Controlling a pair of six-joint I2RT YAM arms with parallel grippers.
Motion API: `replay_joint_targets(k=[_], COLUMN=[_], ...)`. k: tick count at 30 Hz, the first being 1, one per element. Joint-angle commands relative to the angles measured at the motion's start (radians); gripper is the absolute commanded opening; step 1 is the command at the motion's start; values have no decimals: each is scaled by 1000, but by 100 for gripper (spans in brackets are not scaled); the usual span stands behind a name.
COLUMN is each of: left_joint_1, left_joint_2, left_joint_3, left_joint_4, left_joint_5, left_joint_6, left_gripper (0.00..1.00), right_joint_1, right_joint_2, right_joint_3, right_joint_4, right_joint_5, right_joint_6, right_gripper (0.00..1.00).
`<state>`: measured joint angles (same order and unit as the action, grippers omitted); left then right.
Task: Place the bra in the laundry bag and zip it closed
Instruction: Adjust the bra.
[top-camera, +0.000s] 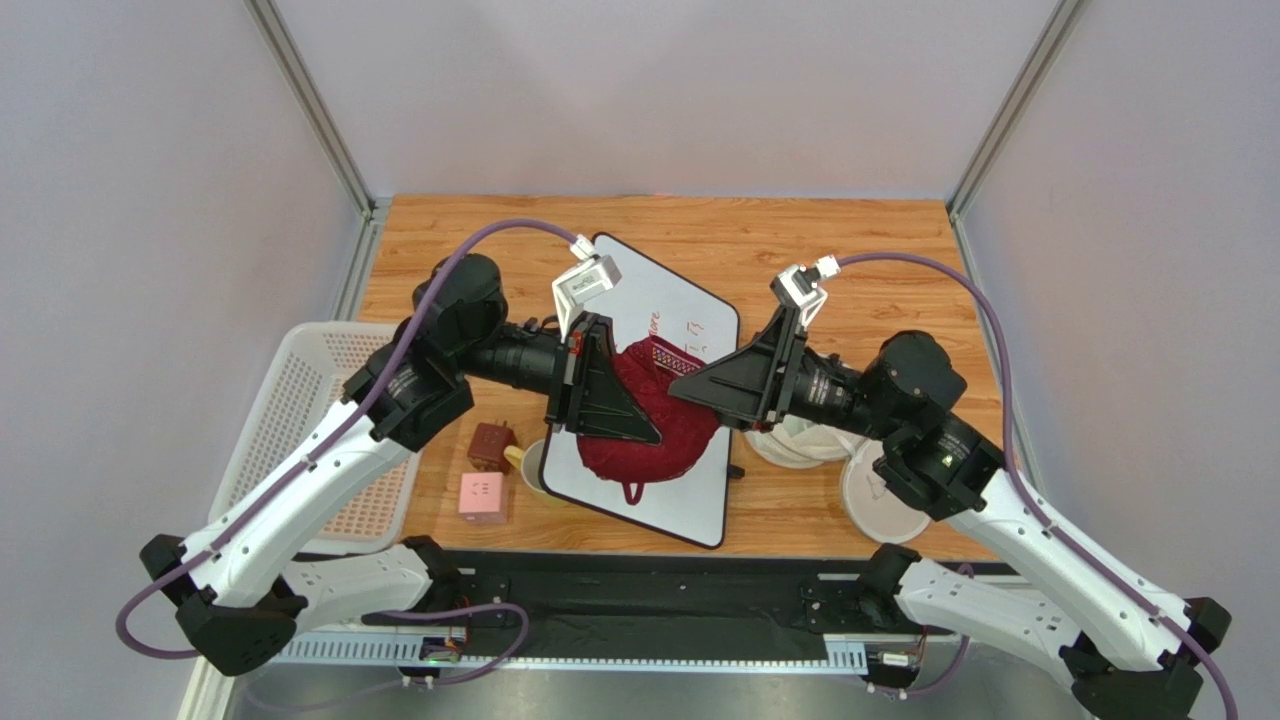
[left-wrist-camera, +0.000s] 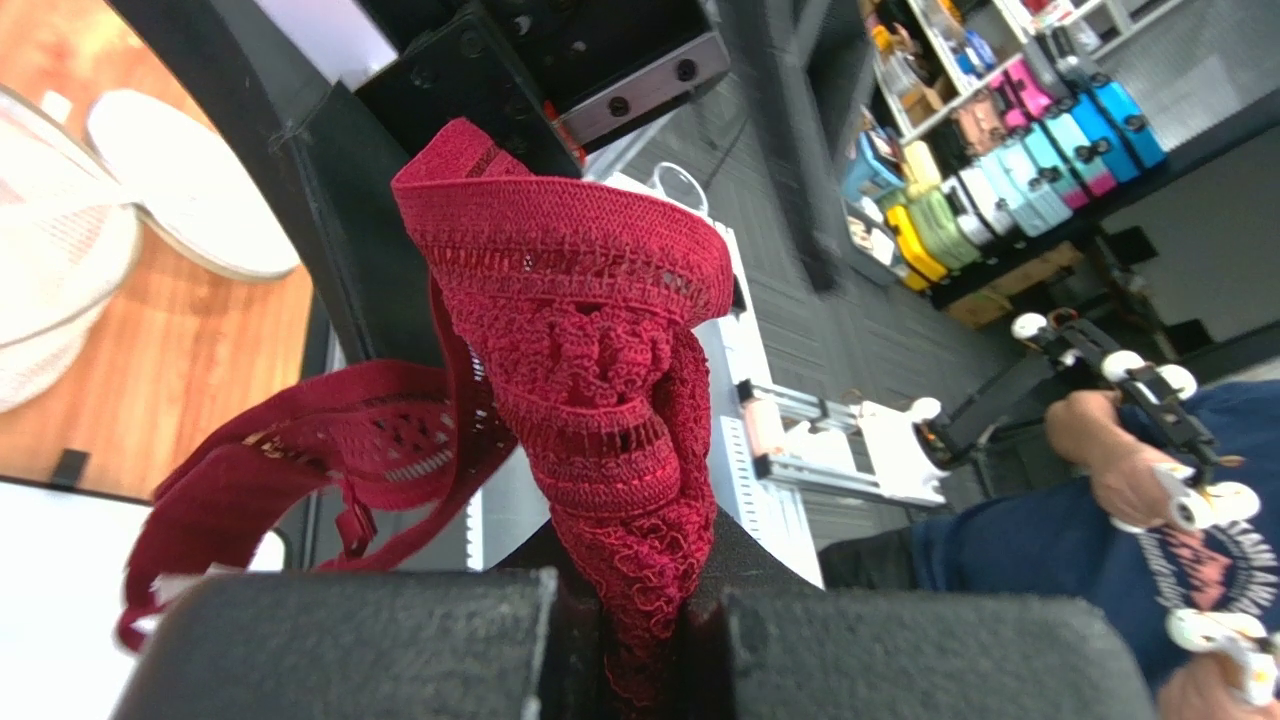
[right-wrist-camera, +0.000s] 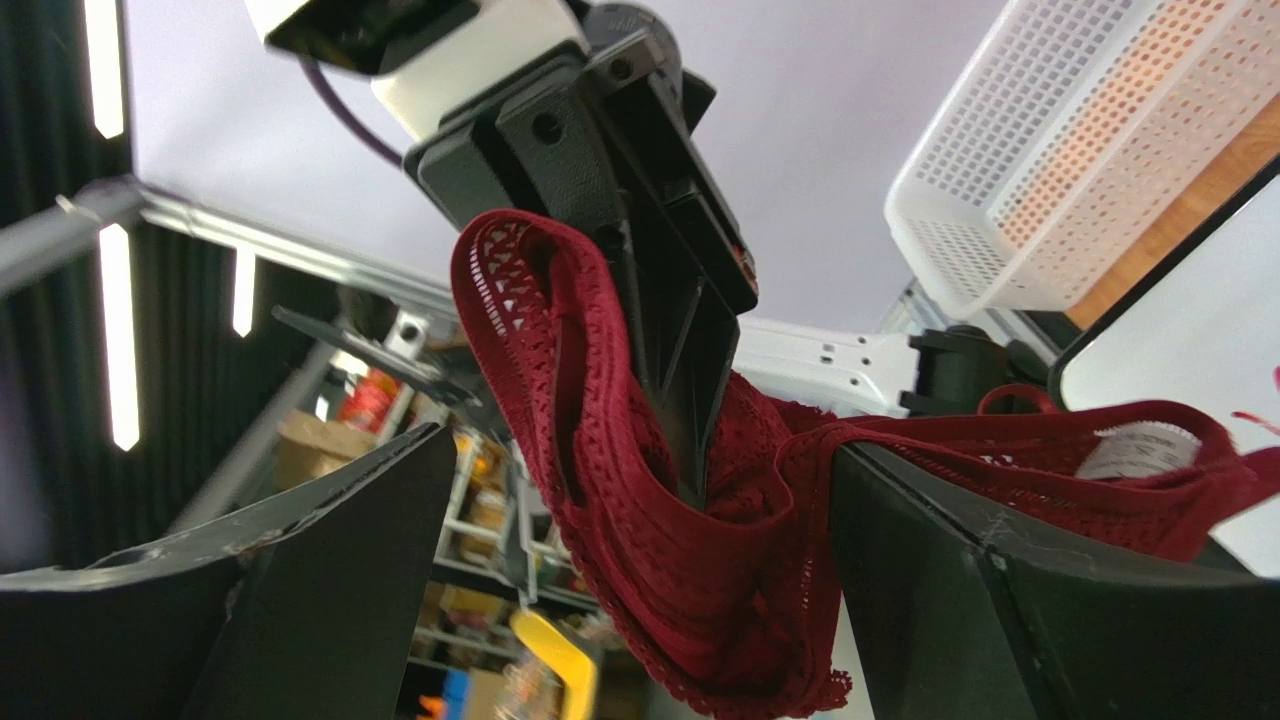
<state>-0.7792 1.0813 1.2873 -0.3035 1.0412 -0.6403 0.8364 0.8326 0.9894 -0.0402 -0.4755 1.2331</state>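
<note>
The dark red lace bra (top-camera: 661, 428) hangs above the white board (top-camera: 676, 308) at the table's middle. My left gripper (top-camera: 616, 393) is shut on it; in the left wrist view a bunched fold of the bra (left-wrist-camera: 594, 360) is pinched between the pads (left-wrist-camera: 376, 645). My right gripper (top-camera: 694, 387) faces it from the right and stands open. In the right wrist view the bra (right-wrist-camera: 706, 570) sags between the wide-apart fingers (right-wrist-camera: 992, 600) and passes behind the right one. The white mesh laundry bag (top-camera: 796, 444) lies under the right arm, its round lid (top-camera: 884, 507) flopped open beside it.
A white perforated basket (top-camera: 308, 428) stands at the left table edge, also seen as the basket (right-wrist-camera: 1082, 150) in the right wrist view. A small pink box (top-camera: 484, 495) and a brown box (top-camera: 492, 443) sit left of the board.
</note>
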Motion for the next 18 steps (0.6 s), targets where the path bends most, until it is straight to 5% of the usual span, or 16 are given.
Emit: replay_joint_targets(k=[1,6,14,18], left_joint_1=[-5,-5,-3,-5], left_joint_2=[23,48,97,114], left_joint_3=[0,-8,-17,-6], left_joint_4=[53,73,118,119], left_joint_5=[69,105,143,149], left_joint_6=[-59,-84,-143,-154], left_gripper=[0,0,0,0], right_joint_1=[-2,-2,-2,-2], right_joint_2=[14,10,-7,-15], right_joint_3=[98,118,115,109], right_joint_4=[-32,-93,-116,-124], right_joint_5=[-126,-190,-296,-313], right_joint_6=[-210,-363,-477,-515], right_gripper=[95,76,70,53])
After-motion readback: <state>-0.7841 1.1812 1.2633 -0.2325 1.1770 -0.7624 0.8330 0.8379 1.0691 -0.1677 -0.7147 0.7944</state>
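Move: My left hand already pinches the gathered bra, whose bulk hangs about 6 cm below it, 1 cm ahead and 1 cm right. From my open right hand, the bra's middle is roughly 3 cm left, 2 cm back and 6 cm down. On the table some 38 cm below the right hand, the whiteboard's middle lies about 17 cm ahead and 4 cm left, and the laundry bag about 12 cm ahead and 19 cm right. I draw my right hand back about 3.5 cm, opposite the left fingertips, bringing its jaws around the bra band that juts out from the left grip. It rolls some 25 degrees about its pointing direction, far side rising, and its fingers close part-way without shutting. My left hand keeps its pinch, sinking nearly 2 cm and easing a little to the right as it tilts slightly. ##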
